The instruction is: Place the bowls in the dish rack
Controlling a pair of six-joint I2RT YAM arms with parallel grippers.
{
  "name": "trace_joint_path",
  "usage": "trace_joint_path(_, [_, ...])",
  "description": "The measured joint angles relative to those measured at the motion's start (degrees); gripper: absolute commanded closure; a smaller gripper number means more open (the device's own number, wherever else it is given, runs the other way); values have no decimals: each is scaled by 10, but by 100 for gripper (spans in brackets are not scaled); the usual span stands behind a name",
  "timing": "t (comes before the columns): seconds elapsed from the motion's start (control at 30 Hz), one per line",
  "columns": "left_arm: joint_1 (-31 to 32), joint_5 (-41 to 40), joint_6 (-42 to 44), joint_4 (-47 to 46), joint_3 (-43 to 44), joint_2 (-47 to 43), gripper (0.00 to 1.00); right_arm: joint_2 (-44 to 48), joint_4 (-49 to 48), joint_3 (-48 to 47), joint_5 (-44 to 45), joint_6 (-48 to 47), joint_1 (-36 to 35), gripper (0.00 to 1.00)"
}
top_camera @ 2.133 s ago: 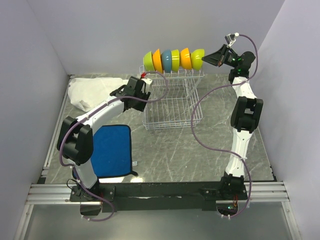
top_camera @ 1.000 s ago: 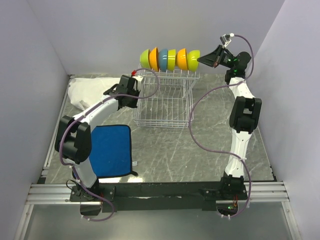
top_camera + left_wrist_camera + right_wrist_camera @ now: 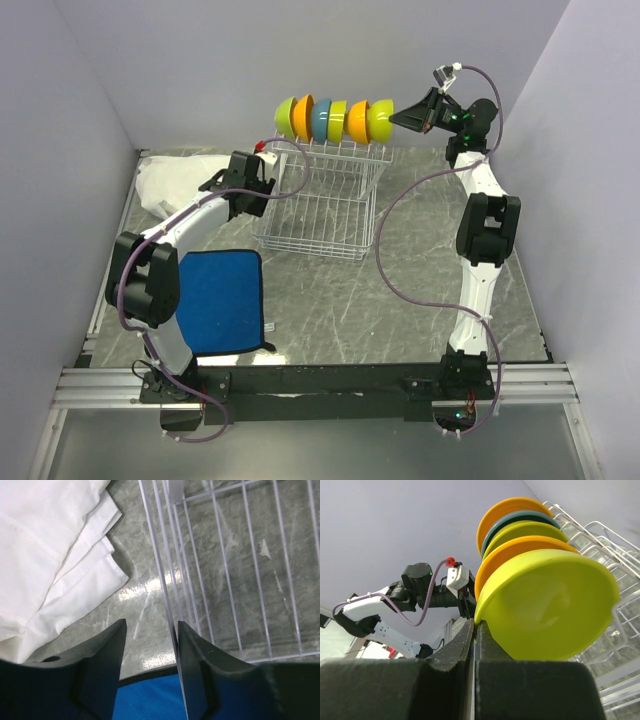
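Note:
Several bowls stand on edge in a row on the upper shelf of the white wire dish rack (image 3: 320, 215): lime green (image 3: 287, 117), orange (image 3: 303, 117), blue (image 3: 322, 120), yellow (image 3: 338, 120), orange (image 3: 357, 120), lime green (image 3: 380, 120). My right gripper (image 3: 397, 118) is shut, its tips (image 3: 474, 622) touching the rim of the nearest lime green bowl (image 3: 550, 610). My left gripper (image 3: 262, 192) is open at the rack's left side. In the left wrist view, a rack wire (image 3: 167, 590) runs along the inner face of one of its fingers (image 3: 192, 650), and the gripper's point is (image 3: 150, 625).
A folded white cloth (image 3: 180, 185) lies at the far left, close to the left gripper (image 3: 50, 555). A blue cloth mat (image 3: 225, 300) lies near the left arm's base. Grey walls stand behind the rack and on both sides.
The rack with its bowls has slid to the left across the table. Both grippers have moved left with it, the right one staying at the lime green bowl.

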State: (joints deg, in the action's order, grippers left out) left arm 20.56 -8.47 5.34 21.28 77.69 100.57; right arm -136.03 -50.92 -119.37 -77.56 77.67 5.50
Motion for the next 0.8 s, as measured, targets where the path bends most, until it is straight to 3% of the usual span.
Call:
trace_joint_path(0.5, [3, -21, 20, -7, -16, 0, 6, -3, 17, 0, -8, -22, -5, 100])
trace_joint_path(0.67, [5, -24, 26, -9, -16, 0, 2, -3, 22, 0, -10, -29, -5, 100])
trace_joint_path(0.8, [7, -26, 29, -9, -16, 0, 1, -3, 26, 0, -11, -37, -5, 93])
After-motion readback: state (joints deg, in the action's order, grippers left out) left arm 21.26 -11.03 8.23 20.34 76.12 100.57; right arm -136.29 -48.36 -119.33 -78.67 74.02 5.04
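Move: The held lime bowl's middle lies roughly 5 cm below the right hand, 2 cm to its left and 1 cm ahead. The dish rack's upper slot for it is about 10 cm below that hand and 2 cm left. From the same hand, the orange bowl stands 7 cm left and the next lime bowl 11 cm left, both level ahead and 5 cm down. The rack's side wire runs between the left fingertips, about 1 cm right; the white towel is some 14 cm left, 6 ahead and 10 down. Down, slowly and by only about 1 cm, the right hand lowers the lime bowl into the rack's upper-tier slot, its fingers still pinching the rim. Meanwhile the left hand sinks a little under 1 cm at the rack's left side and spreads its half-open fingers to full width around the side wire. ##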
